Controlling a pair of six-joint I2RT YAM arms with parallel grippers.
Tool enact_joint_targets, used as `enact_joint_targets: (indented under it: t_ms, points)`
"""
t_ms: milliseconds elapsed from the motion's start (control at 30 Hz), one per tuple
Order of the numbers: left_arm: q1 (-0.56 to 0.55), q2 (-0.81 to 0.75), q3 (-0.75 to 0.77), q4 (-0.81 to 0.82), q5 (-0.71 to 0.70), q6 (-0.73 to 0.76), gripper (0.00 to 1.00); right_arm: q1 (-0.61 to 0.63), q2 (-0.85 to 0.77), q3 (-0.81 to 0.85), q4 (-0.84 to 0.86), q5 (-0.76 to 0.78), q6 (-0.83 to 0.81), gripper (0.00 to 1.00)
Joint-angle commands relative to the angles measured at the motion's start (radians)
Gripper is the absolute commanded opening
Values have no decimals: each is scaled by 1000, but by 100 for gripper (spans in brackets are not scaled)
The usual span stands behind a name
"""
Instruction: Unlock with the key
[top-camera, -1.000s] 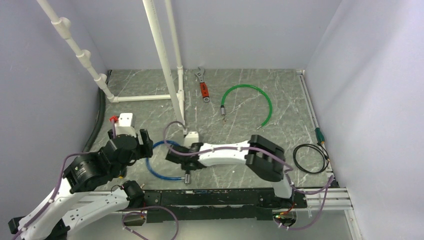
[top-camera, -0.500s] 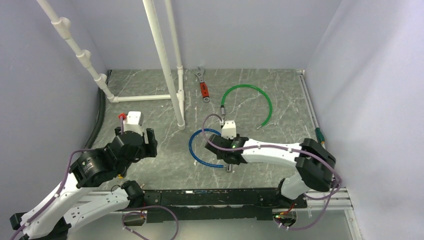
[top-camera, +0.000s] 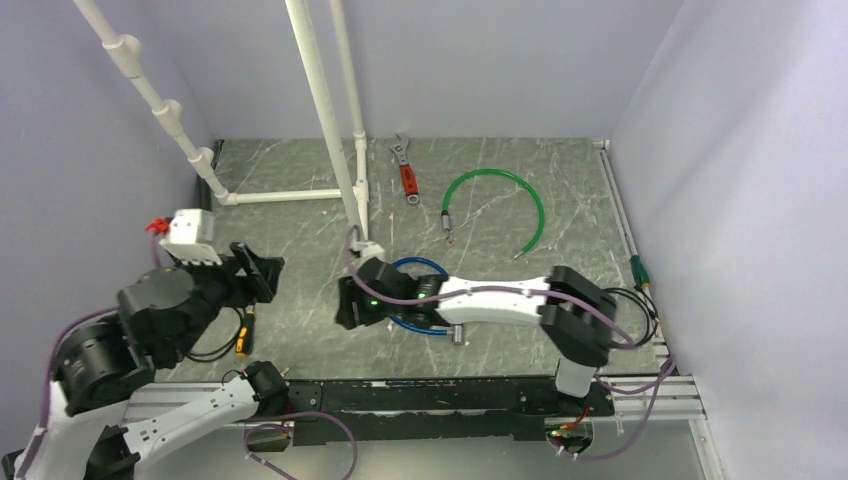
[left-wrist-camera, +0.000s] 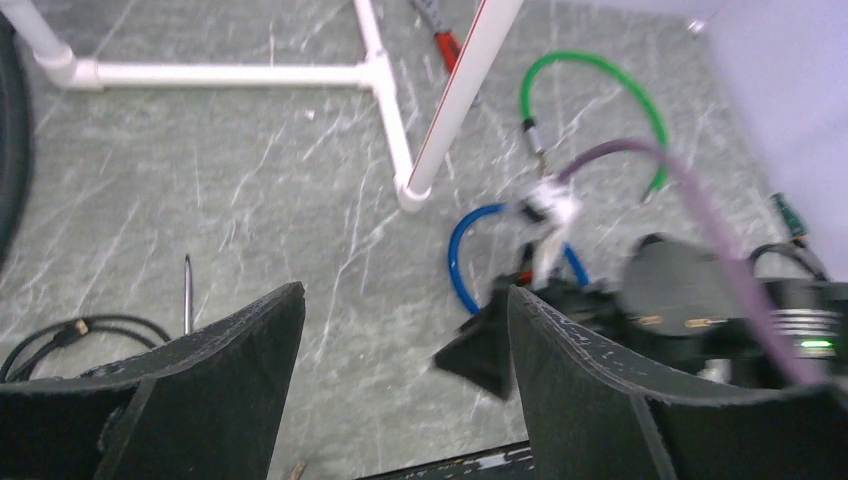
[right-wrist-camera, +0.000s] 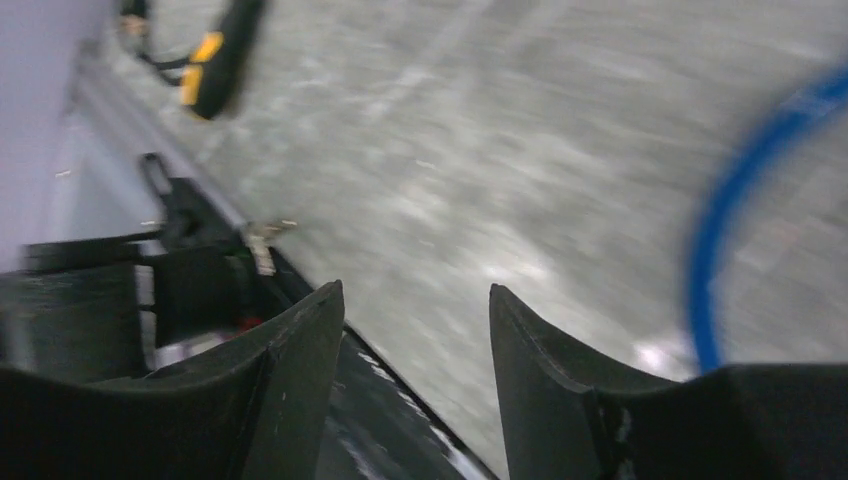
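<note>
A tiny silvery-brown piece that looks like the key (right-wrist-camera: 262, 240) lies on the floor by the black front rail; it shows as a brownish speck (left-wrist-camera: 297, 468) at the bottom edge of the left wrist view. The blue cable loop (top-camera: 412, 268) lies under my right arm, its silver lock end (top-camera: 458, 335) on the floor. My right gripper (top-camera: 348, 305) (right-wrist-camera: 415, 288) is open and empty, left of the loop, pointing towards the rail. My left gripper (top-camera: 260, 272) (left-wrist-camera: 405, 292) hangs open and empty at the left.
A green cable arc (top-camera: 503, 182) and a red-handled wrench (top-camera: 407, 176) lie at the back. White pipes (top-camera: 330, 120) stand at the back left. A black cable and a yellow-and-black screwdriver lie below my left gripper. Another black cable coil (top-camera: 620, 316) sits at the right.
My right gripper has opened and let go of the blue cable after dragging the loop to the right, then swung left. My left arm has moved up.
</note>
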Motion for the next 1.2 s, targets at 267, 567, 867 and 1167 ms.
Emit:
enact_joint_targets:
  t_ms: [267, 567, 867, 1167]
  points:
    - [5, 76, 260, -135, 75, 39, 78, 93, 447, 464, 284, -470, 68, 39]
    - [5, 74, 261, -151, 72, 45, 79, 147, 602, 614, 263, -576, 98, 30]
    - [4, 68, 247, -148, 66, 33, 79, 175, 652, 623, 224, -568, 98, 27]
    - [4, 77, 244, -150, 55, 25, 79, 172, 668, 608, 73, -463, 46, 27]
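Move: Roughly 20 cm to the right hand's left, some 11 cm back and 9 cm below it, the key lies beside the black rail near the left arm's foot. The screwdriver handle is about 8 cm farther out than the key and 8 cm farther left. The blue hose lies 6 cm ahead of the right hand, 10 cm to its right and 10 cm below. From the left hand, the key is about 10 cm back, 1 cm left and 33 cm down. Sweeping left about 18 cm and back about 12 cm, the empty right hand crosses towards the key, then slows and sinks some 5 cm over it. Its wrist swings about 30 degrees counter-clockwise and tips somewhat, while its fingers close from over half open to about a quarter. The empty left hand rises some 4 cm and eases back 2 cm, still open, clearing the way. ##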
